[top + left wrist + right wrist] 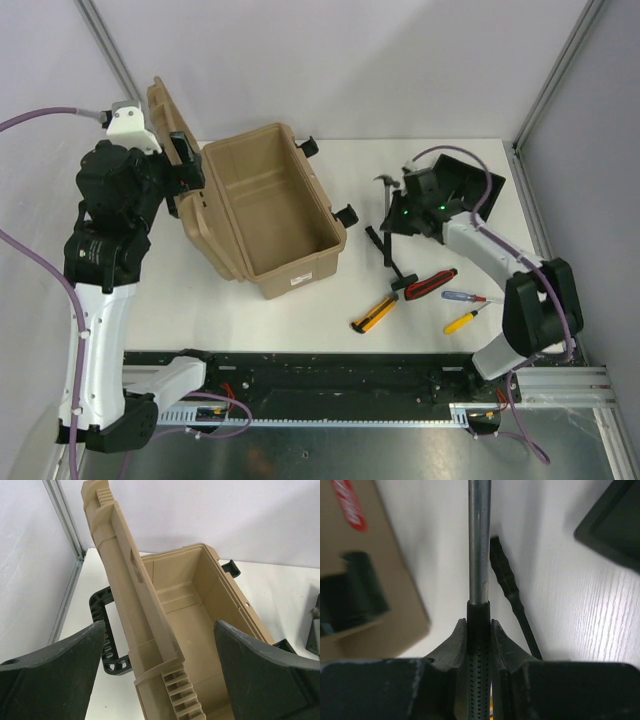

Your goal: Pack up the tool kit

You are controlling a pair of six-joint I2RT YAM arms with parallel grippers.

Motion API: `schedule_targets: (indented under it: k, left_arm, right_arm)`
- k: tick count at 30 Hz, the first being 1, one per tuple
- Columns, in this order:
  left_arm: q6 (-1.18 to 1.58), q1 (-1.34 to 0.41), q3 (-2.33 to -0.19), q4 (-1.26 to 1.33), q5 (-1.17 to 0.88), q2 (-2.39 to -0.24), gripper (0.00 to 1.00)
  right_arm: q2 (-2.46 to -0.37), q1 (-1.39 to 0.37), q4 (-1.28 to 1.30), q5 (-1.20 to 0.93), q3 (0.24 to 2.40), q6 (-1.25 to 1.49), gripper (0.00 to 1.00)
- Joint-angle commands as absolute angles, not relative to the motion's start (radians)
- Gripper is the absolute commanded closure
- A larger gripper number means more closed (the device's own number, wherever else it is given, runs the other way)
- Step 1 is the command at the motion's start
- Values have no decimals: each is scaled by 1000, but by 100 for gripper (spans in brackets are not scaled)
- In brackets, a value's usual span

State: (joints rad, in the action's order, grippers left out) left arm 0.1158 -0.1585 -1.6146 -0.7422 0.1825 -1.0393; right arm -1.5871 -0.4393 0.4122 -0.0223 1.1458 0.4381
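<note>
The tan tool kit (270, 210) stands open and empty on the white table, its lid (165, 120) raised at the left. My left gripper (185, 165) is open, and in the left wrist view its wide jaws (160, 630) stand on either side of the ribbed lid (125, 580) without pressing it. My right gripper (398, 215) is to the right of the box. It is shut (479, 625) on the black perforated grip of a hammer (476, 545) with a chrome shaft. The tool kit's wall (380, 545) with a red label shows at the left there.
Near the front right lie a red-and-black tool (430, 283), a yellow-and-black utility knife (375, 313), a blue-handled screwdriver (465, 297) and a yellow one (462, 320). A thin black tool (512, 595) lies beside the hammer shaft. A black latch (345, 215) juts from the box.
</note>
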Motion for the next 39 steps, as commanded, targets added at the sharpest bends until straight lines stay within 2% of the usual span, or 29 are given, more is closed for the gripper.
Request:
schedule_targets:
  k: [1, 6, 11, 18, 23, 31, 39]
  left_arm:
    - [130, -163, -1661, -715, 202, -1018, 6]
    - [137, -163, -1661, -715, 210, -1016, 6]
    - [146, -163, -1667, -715, 215, -1014, 6]
    - [161, -163, -1675, -716, 209, -1008, 4]
    - [166, -163, -1669, -715, 205, -994, 3]
    - [167, -163, -1656, -715, 201, -978, 3]
    - [182, -164, -1635, -715, 184, -976, 3]
  right_arm:
    - [-1477, -362, 285, -206, 1213, 510, 100]
    - [-1446, -372, 264, -258, 1328, 507, 100]
    - [-1511, -493, 309, -208, 1541, 447, 100]
    - [-1752, -718, 348, -100, 1841, 343, 100]
    - [-1983, -797, 392, -38, 2033, 341, 100]
    - [-2227, -869, 535, 134, 2213, 308, 100]
    - [-2345, -881, 616, 224, 2223, 378, 100]
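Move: The open case is what my right hand carries the claw hammer to: its middle lies about 27 cm to the left and 4 cm ahead, some 4 cm below. The second hammer lies almost under this hand, 5 cm back and 10 cm down; the black tray's middle is about 9 cm ahead and 16 cm right, also low. From my left hand the case is about 10 cm ahead, 14 cm right and far below. Keeping the claw hammer pinched by its handle, my right hand lifts it about 24 cm while swinging left over the case's near wall, then lowers it as far again into the case, ending some 26 cm left. The wrist turns about 25 degrees counter-clockwise on the way. My left hand, wide open around the lid's edge, eases back and up a couple of centimetres. ##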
